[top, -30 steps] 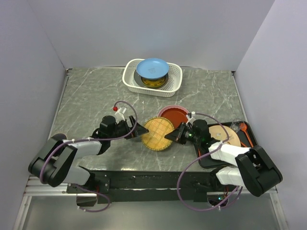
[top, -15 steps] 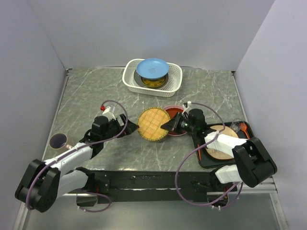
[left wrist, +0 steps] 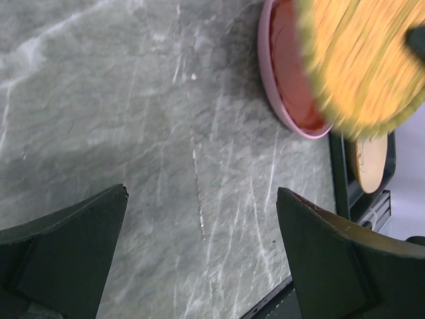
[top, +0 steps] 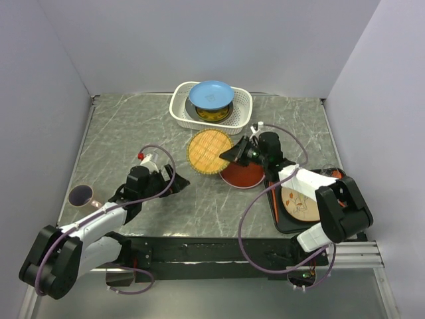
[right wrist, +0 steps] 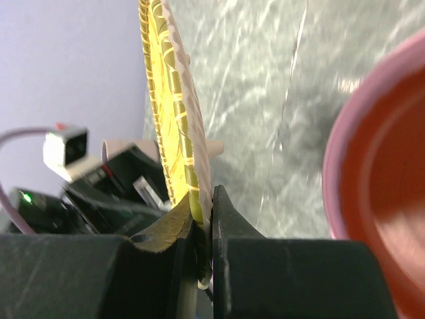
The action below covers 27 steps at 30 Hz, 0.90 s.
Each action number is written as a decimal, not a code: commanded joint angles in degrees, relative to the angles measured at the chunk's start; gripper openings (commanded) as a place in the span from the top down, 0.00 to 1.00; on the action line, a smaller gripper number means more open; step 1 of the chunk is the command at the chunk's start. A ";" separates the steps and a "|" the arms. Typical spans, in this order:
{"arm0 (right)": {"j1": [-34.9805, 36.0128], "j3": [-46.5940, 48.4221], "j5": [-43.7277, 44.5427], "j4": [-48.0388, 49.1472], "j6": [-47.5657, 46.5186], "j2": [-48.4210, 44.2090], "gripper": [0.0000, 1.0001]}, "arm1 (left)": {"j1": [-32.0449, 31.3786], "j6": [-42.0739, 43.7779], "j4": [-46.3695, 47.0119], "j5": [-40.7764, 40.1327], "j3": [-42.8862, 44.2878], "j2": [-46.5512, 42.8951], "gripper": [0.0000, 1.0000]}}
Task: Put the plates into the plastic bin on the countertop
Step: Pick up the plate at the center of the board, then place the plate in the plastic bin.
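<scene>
My right gripper (top: 230, 155) is shut on the rim of the woven straw plate (top: 208, 151) and holds it tilted above the countertop (top: 126, 133), just in front of the white plastic bin (top: 244, 113). In the right wrist view the straw plate (right wrist: 167, 100) stands edge-on, clamped in my right gripper (right wrist: 204, 199). A blue plate (top: 210, 94) lies on top of other plates in the bin. A red plate with a pink rim (top: 243, 175) lies on the countertop under the right wrist. My left gripper (top: 178, 181) is open and empty, as its wrist view (left wrist: 201, 199) shows.
A flat black tray (top: 282, 222) at the right holds a brown plate (top: 299, 201) and an orange utensil (top: 336, 177). A brown cup (top: 81, 195) stands at the left edge. Walls close in the back and both sides.
The right gripper has carried the straw plate away from the near edge towards the bin. The left gripper has come off the plate and drawn back to the left.
</scene>
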 commanded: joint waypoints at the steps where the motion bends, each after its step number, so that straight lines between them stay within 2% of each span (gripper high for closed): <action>1: -2.30 6.83 -1.54 1.63 -0.79 2.18 1.00 | 0.26 1.00 0.38 -0.35 -1.61 -2.43 0.01; 9: -5.38 16.58 -4.00 -0.83 -0.35 7.90 1.00 | 0.26 2.06 1.34 0.70 -2.14 0.28 0.01; 17: -8.36 24.24 -4.62 -1.28 2.28 14.23 1.00 | 0.26 0.56 8.45 4.12 -2.75 6.96 0.01; 27: -9.77 39.97 -6.46 -6.72 2.55 23.54 1.00 | 0.26 -0.22 11.71 4.74 -4.07 10.30 0.01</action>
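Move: The bin's middle is about 19 cm ahead of the right gripper, 8 cm to its left and some 10 cm below. The blue plate lying on the stack in the bin is about 23 cm ahead, 8 cm left and 6 cm below. The red dish lies roughly 6 cm back, 5 cm right and 13 cm down. From the left gripper the bin's middle is about 31 cm ahead, 12 cm to the right and 4 cm lower. Keep the right gripper shut on the woven plate's rim and carry the plate away from the red dish, forward about 15 cm, rising some 5 cm as it goes, to bring it over the bin's near side, with the wrist hardly turning. Meanwhile let the empty left gripper, fingers still wide open, sink about 3.5 cm. ##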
